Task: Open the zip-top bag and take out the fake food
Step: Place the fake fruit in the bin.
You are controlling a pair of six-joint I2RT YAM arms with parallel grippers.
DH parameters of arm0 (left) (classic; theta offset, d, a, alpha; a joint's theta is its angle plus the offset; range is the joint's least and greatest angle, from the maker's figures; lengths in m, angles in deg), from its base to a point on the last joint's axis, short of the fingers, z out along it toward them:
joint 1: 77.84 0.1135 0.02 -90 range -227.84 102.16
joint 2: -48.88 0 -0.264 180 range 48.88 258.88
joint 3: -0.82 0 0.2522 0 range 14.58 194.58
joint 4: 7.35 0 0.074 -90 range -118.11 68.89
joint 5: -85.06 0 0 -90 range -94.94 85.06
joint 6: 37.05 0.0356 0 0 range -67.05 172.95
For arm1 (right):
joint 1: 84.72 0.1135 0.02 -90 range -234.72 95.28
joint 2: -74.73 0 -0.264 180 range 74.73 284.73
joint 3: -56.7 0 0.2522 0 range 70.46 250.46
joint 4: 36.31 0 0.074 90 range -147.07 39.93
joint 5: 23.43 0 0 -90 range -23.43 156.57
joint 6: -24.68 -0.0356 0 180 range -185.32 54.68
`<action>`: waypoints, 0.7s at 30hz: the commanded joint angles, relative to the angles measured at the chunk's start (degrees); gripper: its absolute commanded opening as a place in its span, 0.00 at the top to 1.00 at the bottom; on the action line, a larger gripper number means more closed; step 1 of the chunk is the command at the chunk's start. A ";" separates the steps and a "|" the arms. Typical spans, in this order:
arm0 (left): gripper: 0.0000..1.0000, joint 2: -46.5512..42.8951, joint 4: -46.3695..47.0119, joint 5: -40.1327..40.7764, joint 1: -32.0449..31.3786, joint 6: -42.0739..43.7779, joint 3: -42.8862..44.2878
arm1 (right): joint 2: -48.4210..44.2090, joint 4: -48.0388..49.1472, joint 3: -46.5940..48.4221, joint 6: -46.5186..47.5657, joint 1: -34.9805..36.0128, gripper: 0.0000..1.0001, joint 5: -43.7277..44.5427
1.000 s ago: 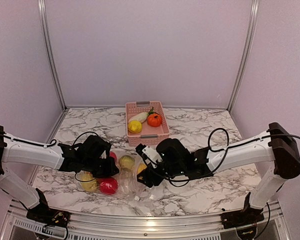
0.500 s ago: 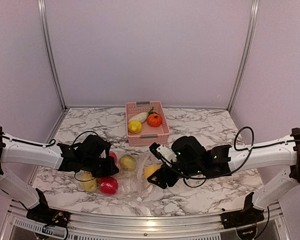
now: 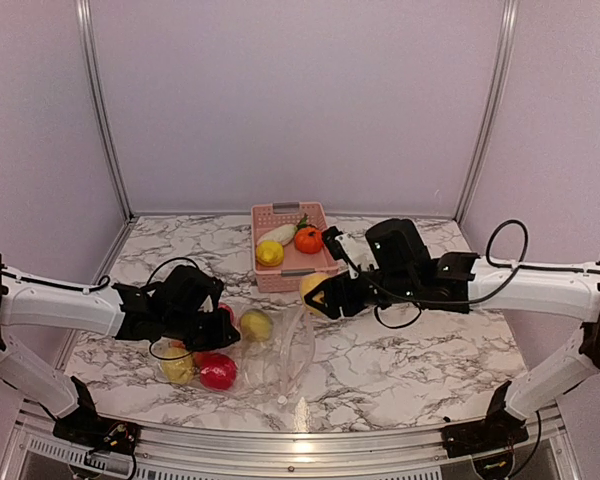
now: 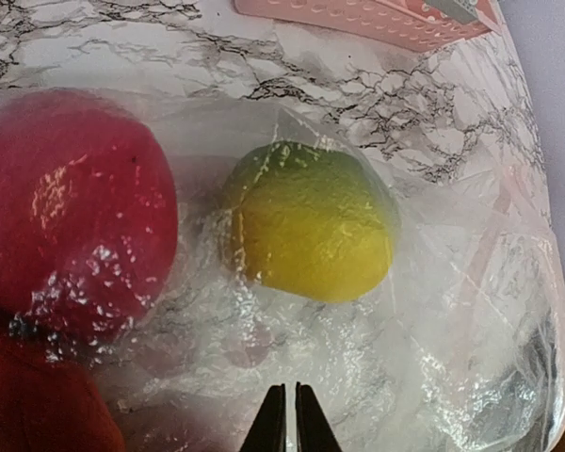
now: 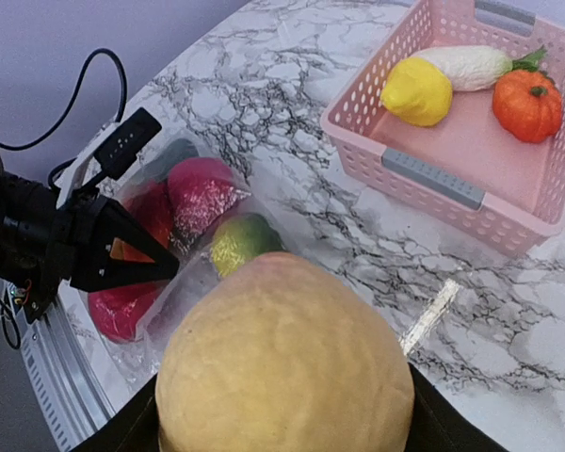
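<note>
The zip-top bag [image 3: 275, 352] lies crumpled on the marble, its mouth toward the right. Through the plastic I see a yellow-green fruit [image 3: 255, 323] [image 4: 311, 221], red pieces [image 3: 217, 371] [image 4: 71, 198] and a yellow one [image 3: 177, 365]. My left gripper [image 3: 212, 325] [image 4: 284, 414] is shut, pinching the bag's film near its middle. My right gripper [image 3: 315, 292] hangs above the table just before the basket's front edge, shut on a tan-yellow round fruit [image 5: 282, 358] that fills its jaws.
The pink basket [image 3: 325, 262] [image 5: 471, 179] stands at the back centre. It holds a white radish [image 5: 471, 66], an orange pumpkin [image 5: 527, 104] and a yellow lemon [image 5: 416, 91]. Bare marble lies to the right of the bag.
My right gripper has carried the tan-yellow fruit out of the bag's mouth, up and back toward the basket. The left gripper has stayed shut on the bag.
</note>
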 commanded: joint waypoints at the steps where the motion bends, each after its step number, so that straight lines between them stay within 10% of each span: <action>1: 0.94 -2.22 -1.30 0.10 0.38 1.14 1.89 | 7.00 1.81 8.95 2.71 -2.96 0.68 0.84; 21: 0.94 -6.32 -2.40 1.16 0.44 0.93 1.17 | 37.54 3.66 35.54 4.36 -14.21 0.69 0.63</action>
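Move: The right hand, holding a round tan fruit, has the middle of the bin about 28 cm ahead, 6 cm left and 14 cm below. In the bin, the yellow fruit is roughly 24 cm ahead and 11 cm left, the orange pumpkin 30 cm ahead and 2 cm left, and the white vegetable 33 cm ahead and 7 cm left, all some 14 cm lower. From the left hand the bin lies about 31 cm ahead, 13 cm right and 3 cm lower. Still gripping the tan fruit between its fingers, the right hand sweeps quickly forward, about 19 cm, towards the front-right part of the bin. It rises slightly and then sinks about 4 cm, turning some 10 degrees clockwise. Meanwhile the left hand, fingers staying shut, lifts about 3 cm at the bag. ##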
